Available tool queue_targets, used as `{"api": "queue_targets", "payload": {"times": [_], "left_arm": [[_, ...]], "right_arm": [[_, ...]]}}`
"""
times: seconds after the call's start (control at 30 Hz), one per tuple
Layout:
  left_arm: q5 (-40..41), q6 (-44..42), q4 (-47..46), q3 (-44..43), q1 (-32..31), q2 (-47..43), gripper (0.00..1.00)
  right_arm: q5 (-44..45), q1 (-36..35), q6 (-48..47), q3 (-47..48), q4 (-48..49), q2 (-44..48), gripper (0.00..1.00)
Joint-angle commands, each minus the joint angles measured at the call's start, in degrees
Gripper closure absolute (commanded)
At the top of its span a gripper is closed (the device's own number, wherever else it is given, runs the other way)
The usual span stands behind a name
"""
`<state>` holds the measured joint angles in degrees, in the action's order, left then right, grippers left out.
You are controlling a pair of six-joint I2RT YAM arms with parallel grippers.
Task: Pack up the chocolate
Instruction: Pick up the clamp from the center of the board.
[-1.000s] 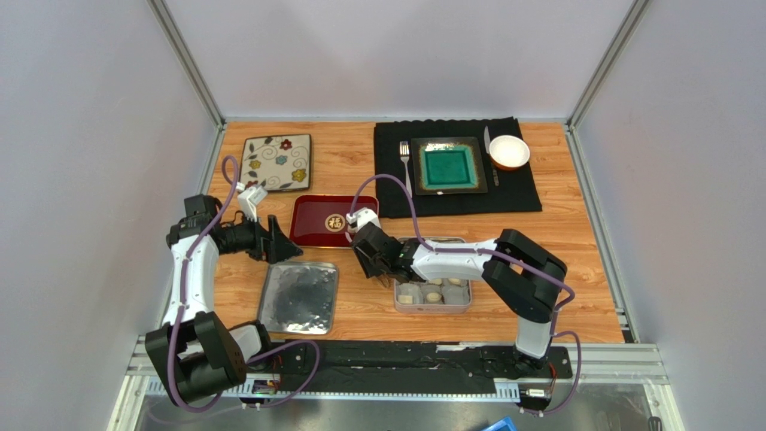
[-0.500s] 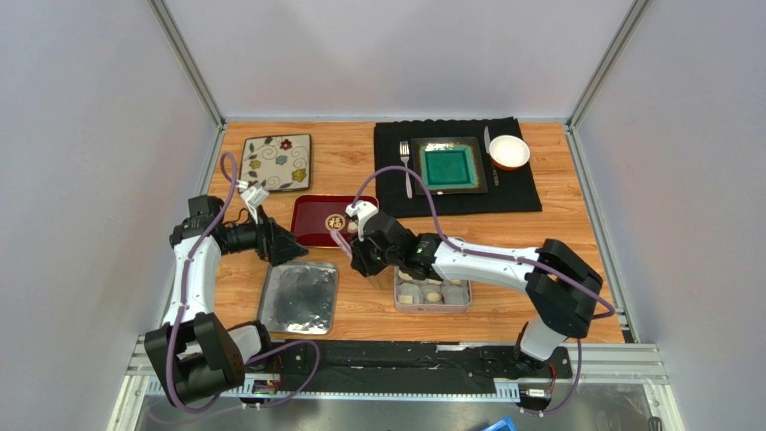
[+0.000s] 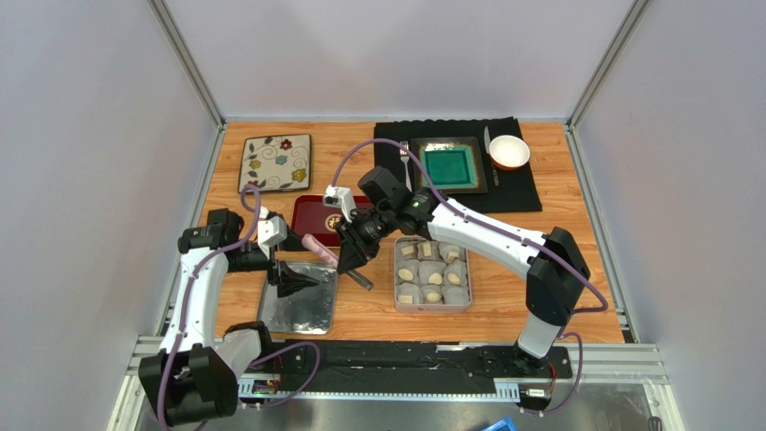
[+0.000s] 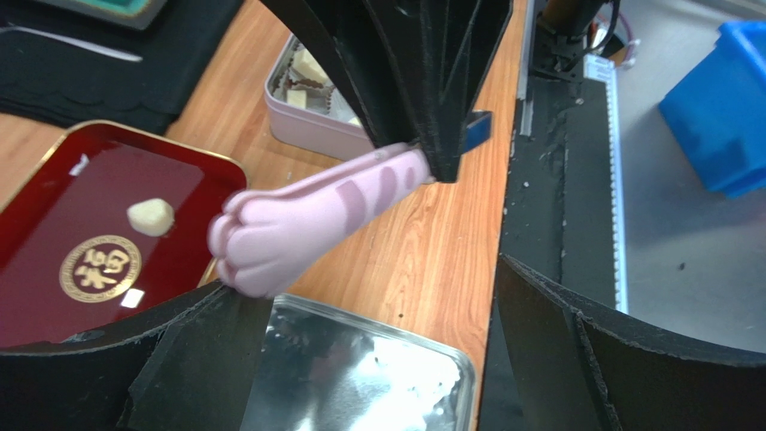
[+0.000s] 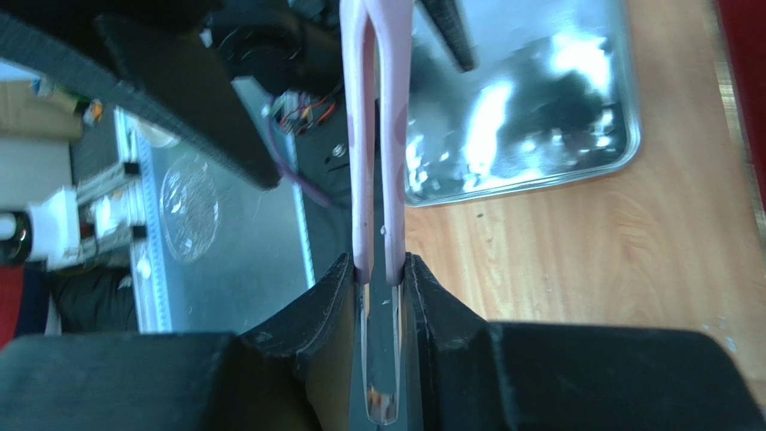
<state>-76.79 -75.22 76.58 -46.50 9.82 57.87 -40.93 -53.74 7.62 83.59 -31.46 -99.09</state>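
My right gripper (image 3: 352, 254) (image 5: 378, 269) is shut on pink cat-paw tongs (image 3: 321, 247) (image 4: 306, 211) (image 5: 364, 135), whose arms are squeezed close together. The paw tips hang over the near edge of the red tray (image 3: 310, 218) (image 4: 180, 175); nothing shows between them. One cream chocolate (image 4: 150, 216) lies on that tray. Several more chocolates (image 3: 423, 274) sit in paper cups inside the metal tin (image 3: 432, 307) (image 4: 315, 135). Just left of the tongs, my left gripper (image 3: 292, 277) (image 4: 378, 359) stands open and empty over the silver lid (image 3: 299, 301) (image 4: 360, 377).
A floral plate (image 3: 276, 162) lies at the back left. A black mat (image 3: 530, 193) at the back carries a green plate (image 3: 449, 166), a fork (image 3: 405, 162) and a white bowl (image 3: 509, 151). A blue bin (image 4: 719, 108) sits beyond the table's near edge.
My right arm swung left from over the tin towards the red tray, carrying the tongs, and squeezed them narrower. My left arm moved from beside the red tray towards the near side and slightly up, over the silver lid.
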Motion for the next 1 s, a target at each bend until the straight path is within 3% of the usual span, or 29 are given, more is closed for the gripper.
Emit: {"api": "queue_targets", "payload": {"times": [0.0,0.17,0.37,0.6,0.63,0.67,0.77,0.87,0.97], "left_arm": [[-0.64,-7.14,8.85,-1.74,-0.24,-2.85,0.01],[1.73,-3.71,7.89,-6.31,-0.24,-1.71,0.01],[-0.72,-1.43,8.77,-5.62,-0.59,-0.39,0.01],[0.68,6.12,8.77,-6.23,-6.83,2.07,0.15],[0.94,6.92,8.77,-6.49,-7.36,2.16,0.20],[1.38,7.54,8.77,-6.93,-7.97,2.42,0.37],[2.61,9.39,8.77,-7.29,-9.03,3.57,0.70],[3.49,10.09,8.77,-7.73,-9.03,4.71,0.83],[3.49,10.53,8.77,-7.90,-9.03,5.24,0.90]], "right_arm": [[-8.82,-1.28,-11.65,6.14,-16.16,-2.42,0.77],[-5.84,-1.37,-14.91,6.32,-21.62,-2.69,0.79],[-3.82,-1.72,-15.00,4.82,-18.82,-1.37,0.79],[-3.72,-1.72,-15.96,10.89,-19.86,-4.27,0.80],[-3.72,-1.72,-16.40,11.41,-19.95,-4.53,0.80],[-3.29,-1.81,-16.58,12.20,-20.21,-5.14,0.80],[-3.63,-1.46,-17.11,13.08,-20.57,-5.50,0.80],[-3.98,-1.37,-17.55,13.61,-20.92,-5.85,0.80],[-3.90,-1.11,-17.72,14.32,-21.10,-6.03,0.81]]}}
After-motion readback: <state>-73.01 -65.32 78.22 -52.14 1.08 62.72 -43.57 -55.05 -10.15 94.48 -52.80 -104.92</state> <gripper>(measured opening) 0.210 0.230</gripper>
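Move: The clamp is already up in the air in my right hand, gripped near its middle, which lies about 1 cm to that hand's left. From my open left hand the clamp's middle is about 6 cm to the right, level in height; its paw end is about 3 cm ahead and 2 cm above. The metal tray lies some 2 cm ahead, 3 cm left and 18 below, the red tray some 19 cm ahead, 5 right and 18 below. My right hand keeps its grip and draws the clamp about 5 cm back and to the right, turning it some 15 degrees counter-clockwise, then eases about 2 cm forward and left again. My left hand first lifts slightly, then slides about 2 cm right and back, rolling a little, and closes from wide open to pinch the clamp's pink paw end. ##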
